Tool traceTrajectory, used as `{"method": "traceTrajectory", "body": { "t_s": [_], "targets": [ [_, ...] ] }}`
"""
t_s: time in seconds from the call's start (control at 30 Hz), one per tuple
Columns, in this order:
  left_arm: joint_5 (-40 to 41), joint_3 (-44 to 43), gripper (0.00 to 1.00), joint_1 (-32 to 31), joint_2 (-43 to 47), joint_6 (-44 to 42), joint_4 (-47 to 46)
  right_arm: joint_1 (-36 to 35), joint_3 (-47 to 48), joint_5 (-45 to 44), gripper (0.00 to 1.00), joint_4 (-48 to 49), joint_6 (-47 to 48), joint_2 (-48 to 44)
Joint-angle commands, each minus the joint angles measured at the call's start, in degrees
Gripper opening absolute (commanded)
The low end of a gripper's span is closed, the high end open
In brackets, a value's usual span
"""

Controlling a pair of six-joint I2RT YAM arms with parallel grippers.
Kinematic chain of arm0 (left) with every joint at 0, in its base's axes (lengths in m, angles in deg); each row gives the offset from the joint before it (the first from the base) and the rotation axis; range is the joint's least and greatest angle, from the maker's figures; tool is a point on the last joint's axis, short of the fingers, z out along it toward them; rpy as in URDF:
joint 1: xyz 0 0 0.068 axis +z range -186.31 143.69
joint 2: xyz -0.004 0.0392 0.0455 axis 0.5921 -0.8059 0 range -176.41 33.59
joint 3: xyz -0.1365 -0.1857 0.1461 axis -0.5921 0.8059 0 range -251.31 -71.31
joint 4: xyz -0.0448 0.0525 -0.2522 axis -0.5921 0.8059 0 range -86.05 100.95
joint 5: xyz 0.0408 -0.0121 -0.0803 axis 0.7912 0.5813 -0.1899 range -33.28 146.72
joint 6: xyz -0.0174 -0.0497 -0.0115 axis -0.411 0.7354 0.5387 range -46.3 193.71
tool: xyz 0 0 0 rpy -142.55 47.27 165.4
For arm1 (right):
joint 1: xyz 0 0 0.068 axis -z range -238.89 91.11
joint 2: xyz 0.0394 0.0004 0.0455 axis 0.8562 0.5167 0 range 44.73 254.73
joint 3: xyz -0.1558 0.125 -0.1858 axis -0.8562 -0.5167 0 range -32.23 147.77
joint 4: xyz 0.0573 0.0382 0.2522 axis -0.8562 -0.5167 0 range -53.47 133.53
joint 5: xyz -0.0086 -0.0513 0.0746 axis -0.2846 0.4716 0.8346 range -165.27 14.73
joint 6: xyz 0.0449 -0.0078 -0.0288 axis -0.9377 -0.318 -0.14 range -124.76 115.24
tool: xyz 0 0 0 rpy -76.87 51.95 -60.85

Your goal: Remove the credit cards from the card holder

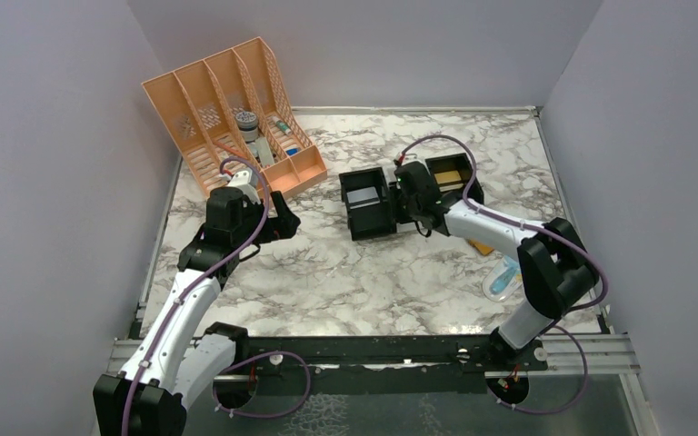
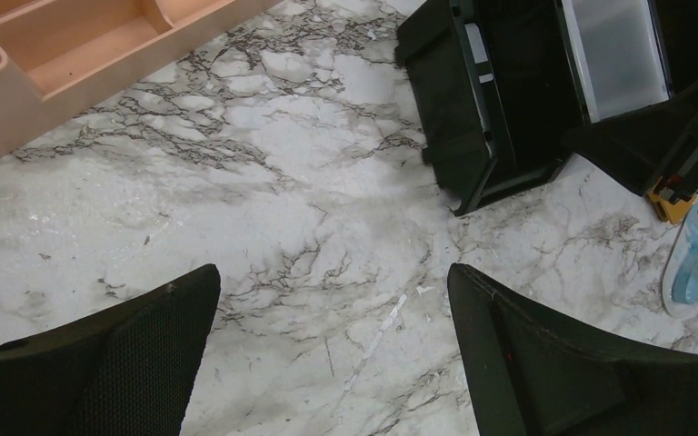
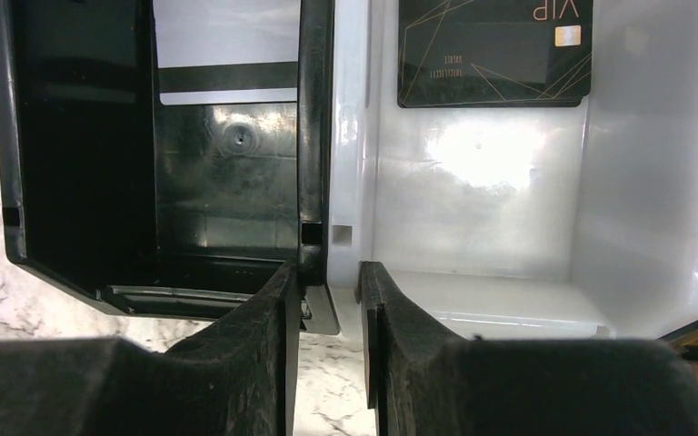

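A black bin and a white bin stand side by side at mid-table. In the right wrist view the black-walled one (image 3: pixel 18 182) holds a pale credit card with a dark stripe (image 3: pixel 227 45). The pale-walled one (image 3: pixel 473 182) holds a black VIP card (image 3: pixel 495 50). My right gripper (image 3: pixel 327 272) grips the rims between them. Its jaws stand a narrow gap apart, with the rims showing between them. A tan corner of the card holder (image 1: pixel 482 246) pokes out from under the right forearm. My left gripper (image 2: pixel 332 272) hangs wide open over bare marble.
An orange desk organizer (image 1: pixel 227 118) stands at the back left, close to the left gripper (image 1: pixel 280 222). Another black bin (image 1: pixel 454 177) with something tan inside sits behind the right gripper (image 1: pixel 403 202). A clear-blue packet (image 1: pixel 503 277) lies by the right arm.
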Motion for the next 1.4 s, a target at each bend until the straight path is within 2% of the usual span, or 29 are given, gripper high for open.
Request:
{"method": "traceTrajectory", "body": {
  "t_s": [0.0, 0.3, 0.5, 0.63, 0.87, 1.1, 1.17, 1.2, 1.27, 1.33, 1.37],
  "targets": [
    [0.05, -0.68, 0.99, 0.14, 1.18, -0.12, -0.12, -4.05, -1.13, -1.77, 0.25, -0.96, -6.52, 2.71],
    [0.09, -0.6, 0.99, 0.1, 1.04, -0.02, -0.12, -12.83, -2.06, -9.38, 0.26, -1.73, -18.81, 3.52],
    [0.24, -0.64, 0.99, 0.1, 1.06, 0.04, -0.08, -16.78, 2.03, -13.21, 0.31, -4.69, -25.76, 5.57],
    [0.24, -0.59, 0.99, 0.1, 1.09, -0.09, -0.03, -17.87, 5.04, -13.75, 0.39, -6.22, -26.73, 7.28],
    [0.11, -0.76, 0.99, 0.11, 0.82, -0.3, 0.08, -18.5, 6.86, -12.58, 0.44, -6.49, -25.03, 7.63],
    [0.55, -1.12, 0.99, 0.17, 0.87, -0.72, 0.55, -18.5, 7.14, -14.16, 0.53, -7.06, -18.85, 0.37],
    [0.43, -1.12, 0.99, 0.1, 0.62, -0.78, 0.53, -18.5, 7.05, -15.72, 0.59, -6.85, -16.1, -3.2],
    [0.34, -1.12, 0.99, 0.1, 0.58, -0.81, 0.66, -18.5, 6.68, -17.99, 0.66, -7.4, -15.42, -4.99],
    [0.29, -1.21, 0.99, 0.12, 0.55, -0.9, 0.82, -18.18, 5.47, -25.8, 0.77, -9.23, -14.81, -8.92],
    [0.62, -1.22, 0.99, 0.1, 0.69, -0.91, 1.04, -15.46, 2.72, -31.26, 0.84, -10.73, -15.37, -13.64],
    [0.72, -1.22, 0.99, 0.14, 0.79, -0.84, 1.1, -12.65, 0.6, -30.8, 0.85, -10.38, -15.17, -16.08]
  ]
}}
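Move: The three-bin tray is already pinched by the right hand near the front end of the wall between its left black bin and white bin; the tray's middle lies about 6 cm ahead, 5 cm right and 4 cm below that hand. The grey card is some 8 cm ahead and 6 cm left, the black card 10 cm ahead and 6 cm right, the mustard card holder about 3 cm back and 22 cm right. From the left hand the tray's middle is roughly 6 cm ahead, 27 cm right, 13 cm down. The tray, still gripped by its dividing wall, is dragged across the table by the right hand, about 9 cm left and 6 cm back, turning a little clockwise (under 10 degrees). The fingers begin opening late in the drag as the hand dips about 2 cm; they then let go of the wall and the hand lifts some 10 cm, drifting slightly right and opening wide above the bins. ##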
